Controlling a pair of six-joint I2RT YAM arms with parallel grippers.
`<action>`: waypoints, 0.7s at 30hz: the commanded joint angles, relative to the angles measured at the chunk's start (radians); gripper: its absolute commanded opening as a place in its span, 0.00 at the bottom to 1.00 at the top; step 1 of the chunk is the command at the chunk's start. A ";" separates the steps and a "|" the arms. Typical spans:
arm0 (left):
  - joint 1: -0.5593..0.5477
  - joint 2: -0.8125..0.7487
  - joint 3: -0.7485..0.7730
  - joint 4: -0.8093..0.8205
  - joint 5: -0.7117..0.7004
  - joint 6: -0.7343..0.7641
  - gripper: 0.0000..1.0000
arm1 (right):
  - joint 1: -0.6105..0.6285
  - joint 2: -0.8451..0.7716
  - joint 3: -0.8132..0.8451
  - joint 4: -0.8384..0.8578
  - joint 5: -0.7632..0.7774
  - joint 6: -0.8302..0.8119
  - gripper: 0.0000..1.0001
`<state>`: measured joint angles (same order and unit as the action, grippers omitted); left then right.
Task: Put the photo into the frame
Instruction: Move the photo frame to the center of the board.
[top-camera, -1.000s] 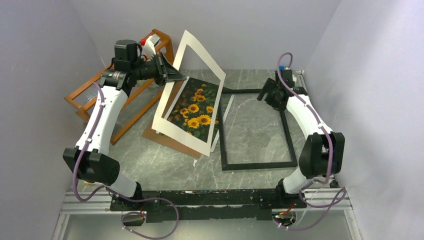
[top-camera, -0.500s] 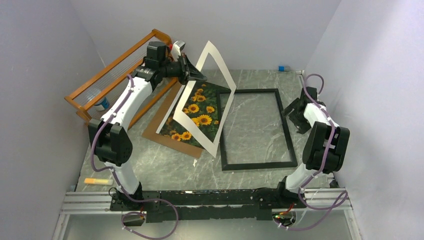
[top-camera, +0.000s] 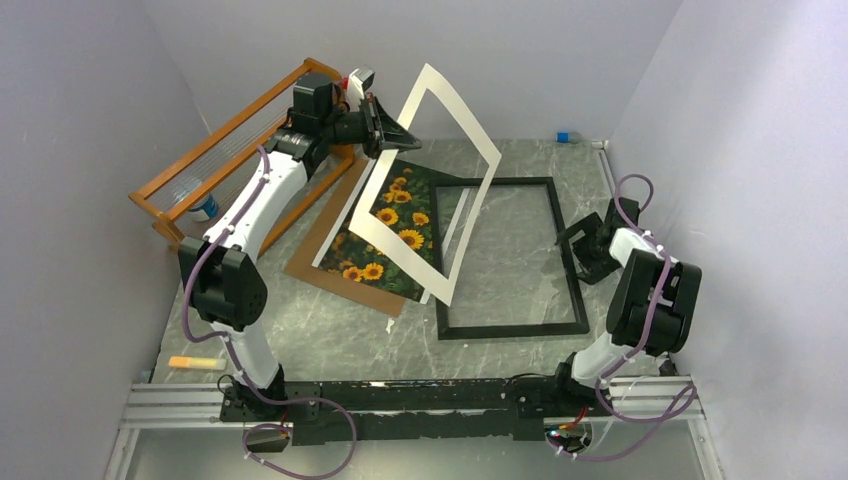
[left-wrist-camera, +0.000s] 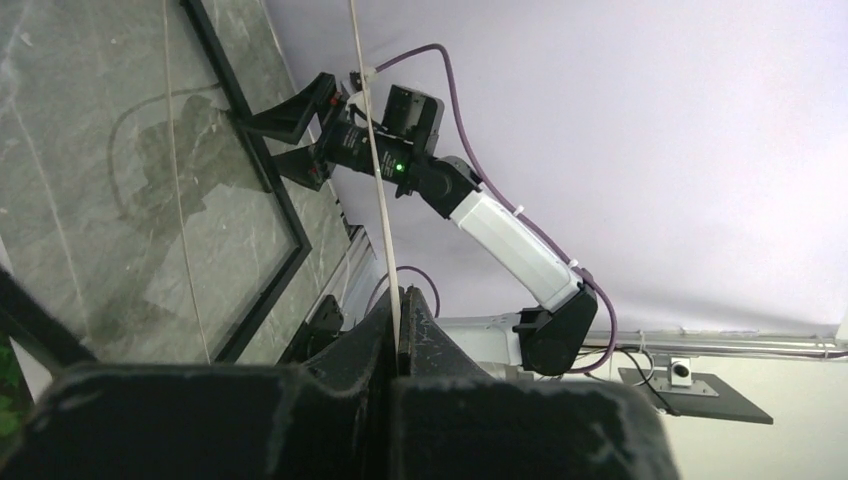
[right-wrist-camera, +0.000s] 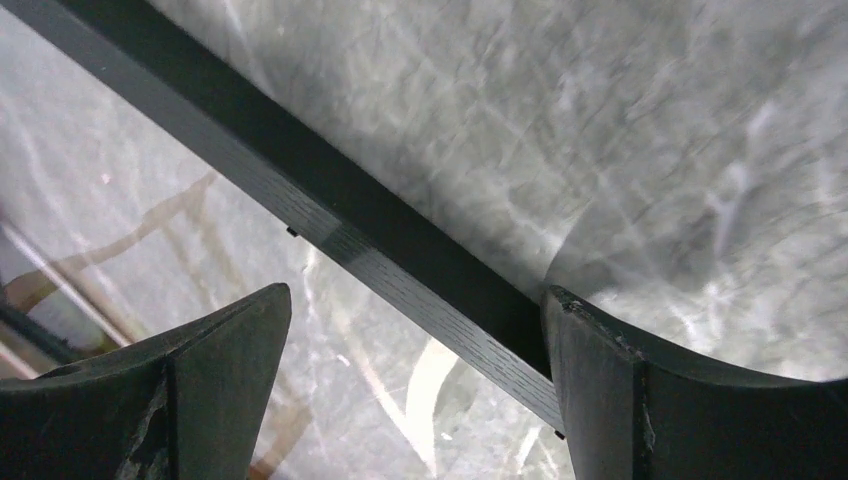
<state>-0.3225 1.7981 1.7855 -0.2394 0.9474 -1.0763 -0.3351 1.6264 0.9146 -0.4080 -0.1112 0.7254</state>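
The photo (top-camera: 395, 235), yellow sunflowers on dark green, lies face up on a brown backing board (top-camera: 318, 268) left of centre. To its right the black frame (top-camera: 510, 330) lies flat on the table. My left gripper (top-camera: 392, 135) is shut on the left side of a white mat border (top-camera: 462, 110) and holds it tilted in the air above the photo and the frame's left side. In the left wrist view the mat's thin edge (left-wrist-camera: 375, 170) runs up from between the pressed jaws (left-wrist-camera: 400, 300). My right gripper (top-camera: 582, 245) (right-wrist-camera: 417, 295) stands open, straddling the frame's right rail (right-wrist-camera: 330, 215).
An orange wooden rack (top-camera: 230, 125) stands at the back left with a blue-capped object (top-camera: 205, 208) inside. An orange pen (top-camera: 195, 362) lies near the left arm's base. A small blue item (top-camera: 563, 137) sits by the back wall. Walls close in on both sides.
The left gripper has swung the mat to the right, over the frame's left side. The right gripper left the frame's far corner and now sits at its right rail.
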 joint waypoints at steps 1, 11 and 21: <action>-0.007 0.010 0.005 0.094 0.035 -0.058 0.03 | 0.012 -0.052 -0.075 0.063 -0.161 0.084 0.98; -0.007 0.021 -0.075 0.115 0.005 -0.065 0.03 | 0.113 -0.103 -0.198 0.141 -0.280 0.161 0.97; -0.007 0.024 -0.171 0.199 -0.062 -0.116 0.03 | 0.274 -0.140 -0.266 0.234 -0.248 0.301 0.95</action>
<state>-0.3252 1.8366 1.6547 -0.1425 0.9230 -1.1576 -0.0906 1.5051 0.6800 -0.1562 -0.3809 0.9638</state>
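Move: The photo frame lies flat with its right rail just under my right hand, between my open fingers. Its middle is about 16 cm to the left, 2 cm ahead and 2 cm below, and the board's center is roughly 36 cm left and 2 cm ahead. The photo's middle is some 44 cm left and 9 cm farther out. From my left hand, which grips the hanging mat, the frame's middle is about 18 cm right, 4 cm back and 36 cm down. With my right fingers still wide open astride the right rail, I keep the outer finger against its outside edge and sweep left about 13 cm, almost level and gathering speed, tilting the fingertips leftward some 20 degrees as I push the frame towards the board's center. My left hand keeps its pinch on the mat, waits briefly, then lowers it about 5 cm, tipping slightly down. ##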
